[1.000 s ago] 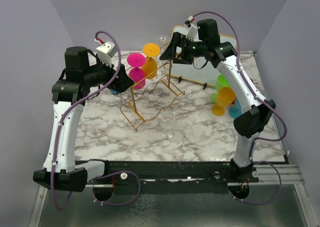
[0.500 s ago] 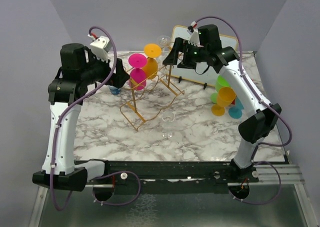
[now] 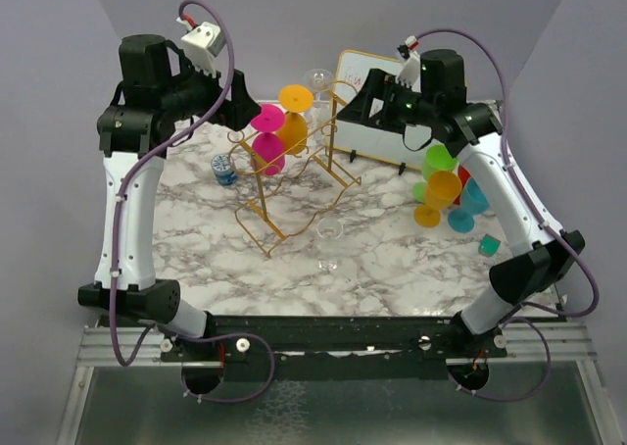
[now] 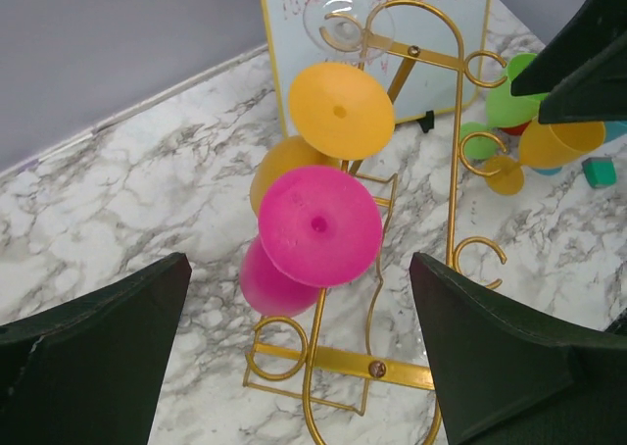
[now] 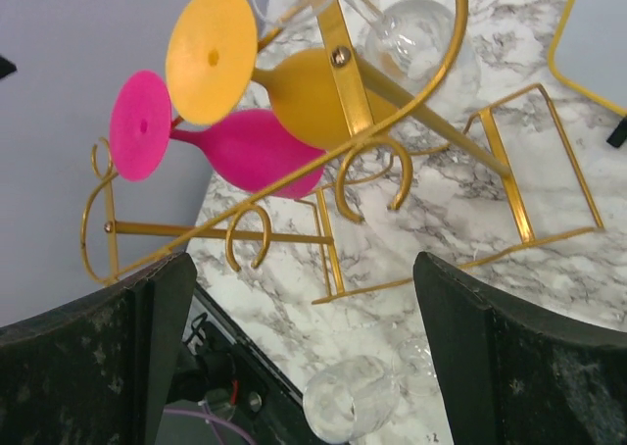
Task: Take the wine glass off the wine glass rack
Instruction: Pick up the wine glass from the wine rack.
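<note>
The gold wire wine glass rack (image 3: 294,185) stands mid-table. Three wine glasses hang upside down from it: a pink one (image 3: 266,136), an orange one (image 3: 294,117) and a clear one (image 3: 318,77). Another clear wine glass (image 3: 330,231) stands on the marble in front of the rack. My left gripper (image 3: 240,112) hovers open above the rack's left end; its wrist view looks down on the pink glass's foot (image 4: 320,224) between the fingers. My right gripper (image 3: 340,112) is open behind the rack's right side, holding nothing. Its wrist view shows the rack (image 5: 343,82) and the standing glass (image 5: 353,396).
A gold-framed whiteboard (image 3: 358,73) leans at the back behind the right gripper. Stacked coloured cups (image 3: 441,185) stand at the right, with a teal cube (image 3: 489,245) nearby. A small blue object (image 3: 225,169) sits left of the rack.
The left arm has risen and moved toward the back of the table, uncovering the small blue object. The right arm has lifted and drawn right, away from the rack. The glasses have not moved.
</note>
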Robot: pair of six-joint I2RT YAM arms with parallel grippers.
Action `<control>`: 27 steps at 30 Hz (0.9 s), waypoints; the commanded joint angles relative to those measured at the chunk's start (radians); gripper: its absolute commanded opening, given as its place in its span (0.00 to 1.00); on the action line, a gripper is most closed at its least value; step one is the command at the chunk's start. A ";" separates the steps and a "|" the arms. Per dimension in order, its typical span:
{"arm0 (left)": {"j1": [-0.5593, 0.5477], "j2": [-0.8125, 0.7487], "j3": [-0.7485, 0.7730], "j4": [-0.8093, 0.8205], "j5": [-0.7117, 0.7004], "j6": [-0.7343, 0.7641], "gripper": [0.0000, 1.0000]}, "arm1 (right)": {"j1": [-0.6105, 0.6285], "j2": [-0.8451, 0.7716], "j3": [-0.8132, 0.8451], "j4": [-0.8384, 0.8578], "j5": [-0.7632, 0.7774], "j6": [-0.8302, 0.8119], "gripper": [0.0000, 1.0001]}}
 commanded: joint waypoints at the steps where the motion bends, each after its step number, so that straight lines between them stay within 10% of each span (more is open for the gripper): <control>1: 0.000 0.093 0.083 -0.049 0.140 0.028 0.93 | -0.001 -0.117 -0.104 0.016 0.036 0.000 1.00; 27: 0.000 0.186 0.026 -0.086 0.189 -0.050 0.54 | 0.000 -0.391 -0.404 0.034 0.040 0.030 1.00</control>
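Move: From the left hand, the foot of the upside-down pink wine glass is about 4 cm ahead, 4 cm to the right and 6 cm lower. The yellow glass's foot is some 6 cm to the right of the pink foot and 4 cm farther out. The clear glass's foot lies beyond, roughly 13 cm ahead and 15 cm right of the left hand, at like height. From the right hand, the pink foot is about 17 cm to the left, 3 cm back and nearly level. Forward and a little right first, then mostly down, the left hand travels about 6 cm lower in all to the pink glass's foot, tipping some 15 degrees further down while its fingers narrow to about half open over the foot; contact can't be made out. The right hand, empty and wide open, draws back and right about 10 cm, away from the rack. ##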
